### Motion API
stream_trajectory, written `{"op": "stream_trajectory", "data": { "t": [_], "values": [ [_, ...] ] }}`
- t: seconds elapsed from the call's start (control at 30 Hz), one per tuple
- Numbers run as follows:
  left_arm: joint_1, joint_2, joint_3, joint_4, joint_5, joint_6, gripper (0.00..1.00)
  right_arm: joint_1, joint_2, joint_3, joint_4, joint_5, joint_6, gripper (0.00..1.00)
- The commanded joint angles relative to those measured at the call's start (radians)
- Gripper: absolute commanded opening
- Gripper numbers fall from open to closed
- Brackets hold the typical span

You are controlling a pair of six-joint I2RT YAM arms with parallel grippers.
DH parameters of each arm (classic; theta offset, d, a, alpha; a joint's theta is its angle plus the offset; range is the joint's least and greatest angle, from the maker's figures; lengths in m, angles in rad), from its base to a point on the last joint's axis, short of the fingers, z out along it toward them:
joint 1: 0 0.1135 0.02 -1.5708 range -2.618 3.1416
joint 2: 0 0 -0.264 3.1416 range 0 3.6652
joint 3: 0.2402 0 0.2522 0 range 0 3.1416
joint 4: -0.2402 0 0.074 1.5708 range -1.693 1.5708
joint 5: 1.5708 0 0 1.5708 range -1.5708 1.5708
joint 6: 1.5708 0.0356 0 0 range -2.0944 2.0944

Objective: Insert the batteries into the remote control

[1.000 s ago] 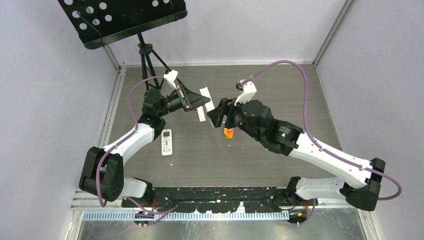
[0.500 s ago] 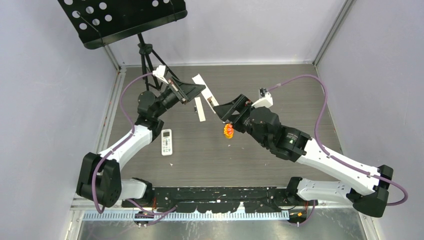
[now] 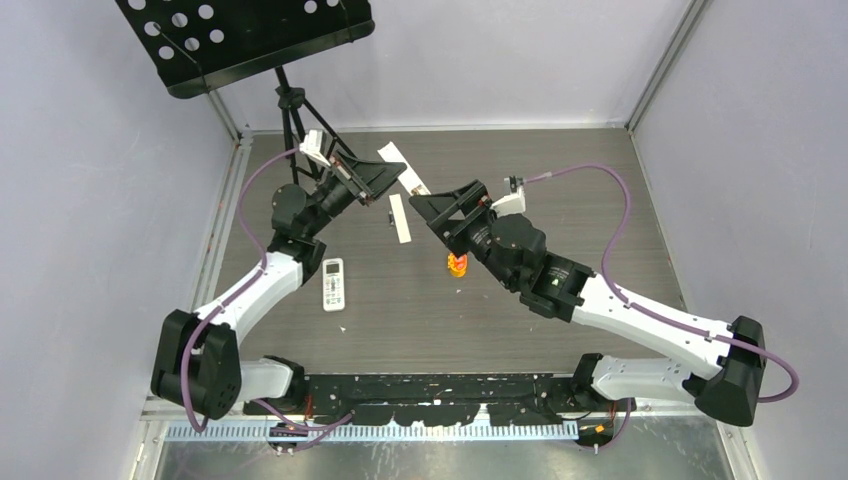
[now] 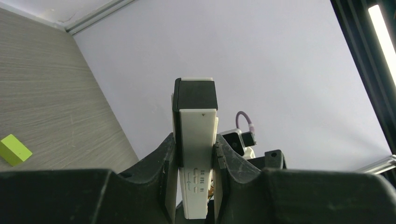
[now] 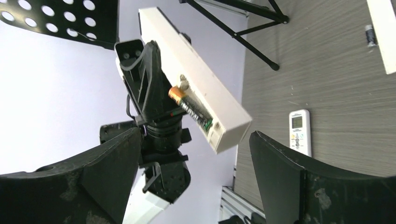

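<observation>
My left gripper (image 4: 195, 144) is shut on a long white remote control (image 4: 197, 140), held up off the table (image 3: 520, 330); in the top view it (image 3: 385, 178) grips the remote (image 3: 404, 170) near the back. In the right wrist view the remote (image 5: 205, 93) shows its open compartment with one of the batteries (image 5: 189, 106), black with a copper end, lying in it. My right gripper (image 5: 195, 140) stands wide open just below the remote, with nothing between its fingers; the top view shows it (image 3: 445, 205) close to the remote's right. Another battery (image 5: 370, 35) lies on the table.
A long white strip (image 3: 400, 218) lies on the table beside the loose battery. A small white remote (image 3: 333, 283) lies front left, an orange-yellow toy (image 3: 457, 263) under my right arm. A black music stand (image 3: 290, 100) stands at the back left. A lime-green block (image 4: 14, 149) lies on the table.
My right gripper has opened wide and turned, moving in toward the remote. My left gripper has carried the remote toward the back left.
</observation>
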Motion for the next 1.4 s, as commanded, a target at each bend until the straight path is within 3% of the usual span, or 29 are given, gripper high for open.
{"op": "stream_trajectory", "data": {
  "t": [0.0,0.7,1.2,1.37],
  "values": [
    [-0.004,-0.056,0.016,0.05,0.01,-0.026,0.0,-0.026,0.029,0.013,0.134,0.013,0.071,0.91],
    [-0.004,-0.047,0.027,-0.018,0.042,0.002,0.0,-0.087,0.106,0.029,0.269,-0.106,-0.028,0.89],
    [-0.004,-0.056,0.034,-0.043,0.049,0.004,0.0,-0.102,0.115,0.015,0.271,-0.16,-0.017,0.49],
    [-0.004,-0.052,0.045,-0.086,0.046,-0.04,0.0,-0.103,0.107,0.0,0.283,-0.174,-0.021,0.47]
  ]
}}
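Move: The remote control, held in the left fingers with a battery in its open compartment, has its middle about 5 cm ahead of the right hand, 5 cm left and 2 cm higher. The white strip lies on the table roughly 2 cm ahead, 7 cm left and 30 cm below; the loose battery is level with the strip and some 2 cm farther left. From the left hand, the remote's middle is only about 2 cm back and 1 cm right. The right hand reaches forward about 3.5 cm, edging left, and half-closes on the remote control's compartment end. ##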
